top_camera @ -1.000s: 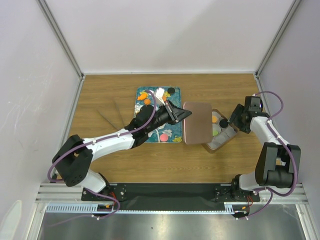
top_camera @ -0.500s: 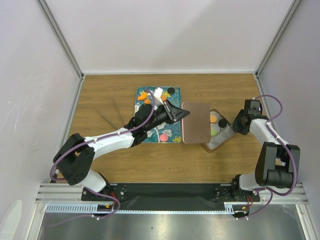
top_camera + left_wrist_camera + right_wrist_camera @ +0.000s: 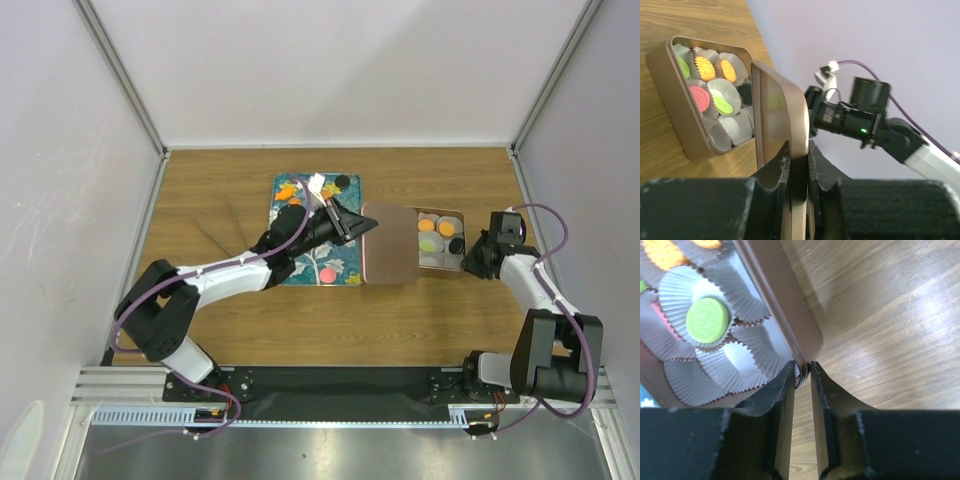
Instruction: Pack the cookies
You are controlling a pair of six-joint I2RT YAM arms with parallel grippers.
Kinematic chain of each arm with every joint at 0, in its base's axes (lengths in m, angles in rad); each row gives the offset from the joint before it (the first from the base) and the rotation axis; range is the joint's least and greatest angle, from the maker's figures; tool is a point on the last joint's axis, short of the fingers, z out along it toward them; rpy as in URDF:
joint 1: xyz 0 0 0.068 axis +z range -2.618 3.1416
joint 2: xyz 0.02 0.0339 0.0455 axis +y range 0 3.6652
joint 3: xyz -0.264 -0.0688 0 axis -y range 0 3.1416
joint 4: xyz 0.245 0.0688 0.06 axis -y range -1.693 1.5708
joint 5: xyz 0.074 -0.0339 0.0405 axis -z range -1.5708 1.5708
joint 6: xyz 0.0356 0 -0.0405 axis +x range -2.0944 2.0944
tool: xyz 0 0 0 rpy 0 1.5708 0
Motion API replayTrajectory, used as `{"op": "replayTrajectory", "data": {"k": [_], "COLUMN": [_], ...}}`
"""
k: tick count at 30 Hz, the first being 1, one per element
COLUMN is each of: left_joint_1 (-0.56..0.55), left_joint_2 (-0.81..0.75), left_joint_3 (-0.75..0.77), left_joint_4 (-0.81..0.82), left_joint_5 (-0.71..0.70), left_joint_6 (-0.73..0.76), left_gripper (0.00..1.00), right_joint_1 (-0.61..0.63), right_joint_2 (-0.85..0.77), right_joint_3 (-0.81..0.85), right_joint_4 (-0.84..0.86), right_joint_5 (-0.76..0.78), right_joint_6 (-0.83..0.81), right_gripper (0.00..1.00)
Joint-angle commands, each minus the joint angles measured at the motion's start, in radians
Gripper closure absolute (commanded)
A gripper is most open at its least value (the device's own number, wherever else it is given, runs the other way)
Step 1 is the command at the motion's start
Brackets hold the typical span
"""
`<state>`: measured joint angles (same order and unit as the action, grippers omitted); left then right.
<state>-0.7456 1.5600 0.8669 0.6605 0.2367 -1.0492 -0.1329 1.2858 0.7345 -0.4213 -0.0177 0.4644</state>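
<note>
A bronze tin (image 3: 441, 210) lies right of centre, its paper cups holding orange (image 3: 446, 228), green (image 3: 428, 244) and black (image 3: 456, 244) cookies. My right gripper (image 3: 468, 252) is shut on the tin's near right corner; in the right wrist view its jaws (image 3: 802, 369) pinch the rim (image 3: 785, 305) beside a green cookie (image 3: 707, 320). My left gripper (image 3: 362, 228) is shut on the tin's lid (image 3: 392, 245), held over the tin's left side. In the left wrist view the lid (image 3: 785, 115) stands between the fingers (image 3: 797, 147). More cookies lie on the teal tray (image 3: 300, 268): pink (image 3: 327, 274), black (image 3: 342, 181).
A small white mount on my left wrist shows over the tray's far end. White walls and an aluminium frame close in the wooden table (image 3: 220, 330) on three sides. Both arm bases sit at the near edge.
My right gripper has closed on the tin's corner and turned the tin from a slanted pose to square with the table. The left gripper still holds the lid, shifted slightly.
</note>
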Motion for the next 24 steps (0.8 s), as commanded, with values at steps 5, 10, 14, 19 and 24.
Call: {"op": "replayTrajectory", "data": {"k": [5,10,14,19,24], "left_joint_1": [0.067,0.077,0.078,0.08,0.08], "left_joint_2": [0.159,0.256,0.326,0.443,0.561], "left_joint_3": [0.147,0.259,0.346,0.461,0.549], "left_joint_4": [0.175,0.221,0.221,0.245,0.258], "left_joint_5": [0.199,0.289,0.334,0.368,0.375], "left_joint_6": [-0.075,-0.109,-0.153,-0.265,-0.342], "left_gripper": [1.0,1.0,0.99,0.98,0.95], "right_joint_1": [0.006,0.007,-0.011,-0.04,-0.07], "right_joint_2": [-0.086,-0.146,-0.177,-0.112,-0.031], "right_joint_3": [0.043,0.077,0.132,0.212,0.22], "right_joint_4": [-0.045,-0.089,-0.1,-0.061,0.044], "right_joint_5": [-0.088,-0.071,-0.033,-0.002,-0.088], "right_joint_6": [-0.018,-0.01,0.014,0.045,0.091], "right_gripper": [0.64,0.51,0.32,0.15,0.05]}}
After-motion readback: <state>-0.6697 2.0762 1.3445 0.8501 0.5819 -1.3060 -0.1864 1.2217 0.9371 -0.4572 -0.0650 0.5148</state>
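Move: The left hand still grips the lid by its edge; the open cookie box lies about 17 cm to its right, 6 cm ahead and 21 cm below. The cookie tray's middle is roughly 14 cm left of this hand and 9 cm ahead, the pink cookie on the tray 10 cm left and 4 cm back, both some 23 cm down. From the right hand, at the box's near right corner, the box's middle is about 8 cm ahead, 9 cm left and 3 cm below; the black cookie inside is 7 cm ahead, 2 cm left. Keeping its pinch on the lid's edge, the left hand carries the lid some 7 cm right and as far forward, from beside the box to over it, with a small dip and rise on the way that leaves it at its starting height, while the wrist swings about 15 degrees clockwise. The right hand opens almost fully and comes away from the box's near right corner, rising about 9 cm, first nearly straight up and then also forward, as its fingers tip up towards level. ##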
